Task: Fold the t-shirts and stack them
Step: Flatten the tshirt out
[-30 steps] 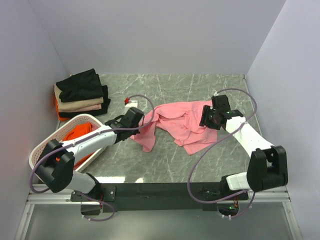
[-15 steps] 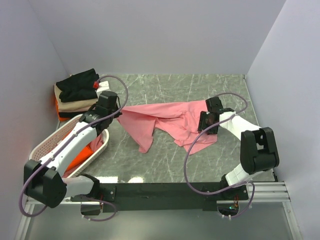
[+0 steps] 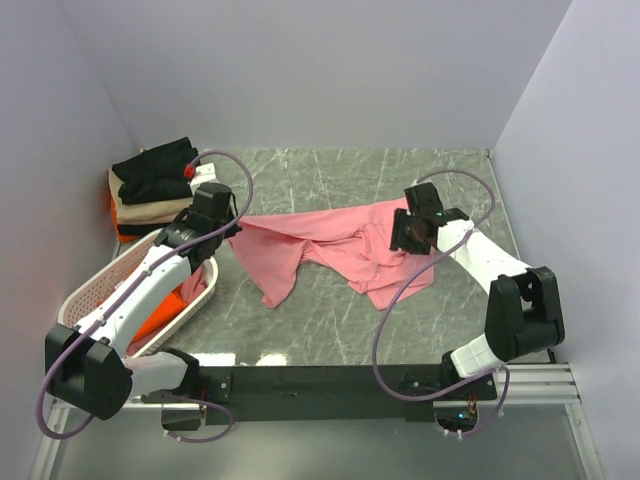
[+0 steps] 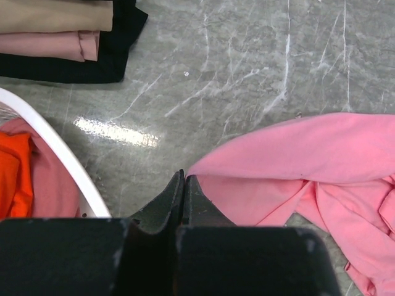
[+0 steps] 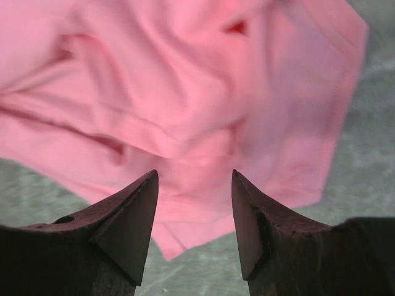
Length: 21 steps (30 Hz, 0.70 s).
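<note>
A light pink t-shirt (image 3: pixel 330 240) lies crumpled and stretched across the middle of the table. My left gripper (image 3: pixel 228 225) is shut on its left corner, and the left wrist view shows the cloth (image 4: pixel 296 160) running from the pinched fingertips (image 4: pixel 184 177) off to the right. My right gripper (image 3: pixel 408 232) hovers open over the shirt's right part; pink cloth (image 5: pixel 185 92) fills the space beyond its spread jaws (image 5: pixel 193 174), and nothing is between them. Folded black, beige and pink t-shirts form a stack (image 3: pixel 160 190) at the back left.
A white perforated basket (image 3: pixel 100 280) stands at the left front beside my left arm, with orange-red cloth (image 3: pixel 150 320) and some pink cloth in it. Its rim (image 4: pixel 43 135) shows just left of my left fingers. The folded stack (image 4: pixel 62 37) lies beyond it. Walls close in on three sides.
My left gripper has swung left and back toward the stack, dragging the shirt's left corner with it and stretching the cloth out. The right gripper has shifted slightly over the shirt's right part.
</note>
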Each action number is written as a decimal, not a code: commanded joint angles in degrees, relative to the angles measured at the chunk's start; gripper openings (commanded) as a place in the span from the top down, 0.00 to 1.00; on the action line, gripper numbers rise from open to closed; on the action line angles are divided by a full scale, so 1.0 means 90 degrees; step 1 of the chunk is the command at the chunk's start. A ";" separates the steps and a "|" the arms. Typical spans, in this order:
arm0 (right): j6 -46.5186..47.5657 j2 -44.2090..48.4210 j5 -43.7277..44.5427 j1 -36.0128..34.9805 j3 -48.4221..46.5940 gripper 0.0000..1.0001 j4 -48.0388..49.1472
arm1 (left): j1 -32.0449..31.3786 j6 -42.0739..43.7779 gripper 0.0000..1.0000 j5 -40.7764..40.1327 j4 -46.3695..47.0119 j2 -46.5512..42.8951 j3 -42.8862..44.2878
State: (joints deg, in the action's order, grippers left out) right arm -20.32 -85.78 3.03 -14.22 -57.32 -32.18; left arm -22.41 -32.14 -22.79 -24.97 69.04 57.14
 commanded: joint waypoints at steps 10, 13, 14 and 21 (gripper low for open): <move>-0.0154 -0.1063 -0.0395 -0.0831 -0.1072 0.43 0.0421 | 0.0030 0.0114 0.99 0.0334 0.0157 0.0102 0.0086; -0.0203 -0.1221 -0.0483 -0.0891 -0.1102 0.43 0.0480 | 0.0030 0.0134 0.99 0.0393 0.0177 0.0142 0.0076; -0.0223 -0.1269 -0.0473 -0.0910 -0.1121 0.43 0.0442 | 0.0030 0.0134 0.99 0.0412 0.0187 0.0152 0.0076; -0.0301 -0.1085 0.0172 -0.0551 -0.0829 0.43 0.0294 | 0.0030 0.0134 0.99 0.0354 0.0197 0.0122 0.0037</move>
State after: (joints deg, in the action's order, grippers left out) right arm -22.20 -97.89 2.09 -21.69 -65.12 -30.02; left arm -22.41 -31.94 -19.75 -24.71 70.54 57.12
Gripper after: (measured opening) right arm 0.568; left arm 0.015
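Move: My open right hand hovers over the shirt's right part; the crumpled folds lie about 7 cm to its left, level with it and some 5 cm below. The shirt's right edge is about 8 cm to its right, straight across, and its near corner is 14 cm back and 5 cm left. My left hand already pinches the t-shirt's lifted left end; from it the folds lie roughly 29 cm right, 2 cm back and 17 cm down. I sweep my open right hand left across the shirt towards the crumpled folds, ending about 6 cm over and 2 cm farther out. It rises slightly first, then sinks to end about 2 cm lower, close over the cloth, turning a little counter-clockwise. Whether the fingertips touch can't be seen. My left hand keeps its pinch on the lifted end, easing about 1 cm right and down. ##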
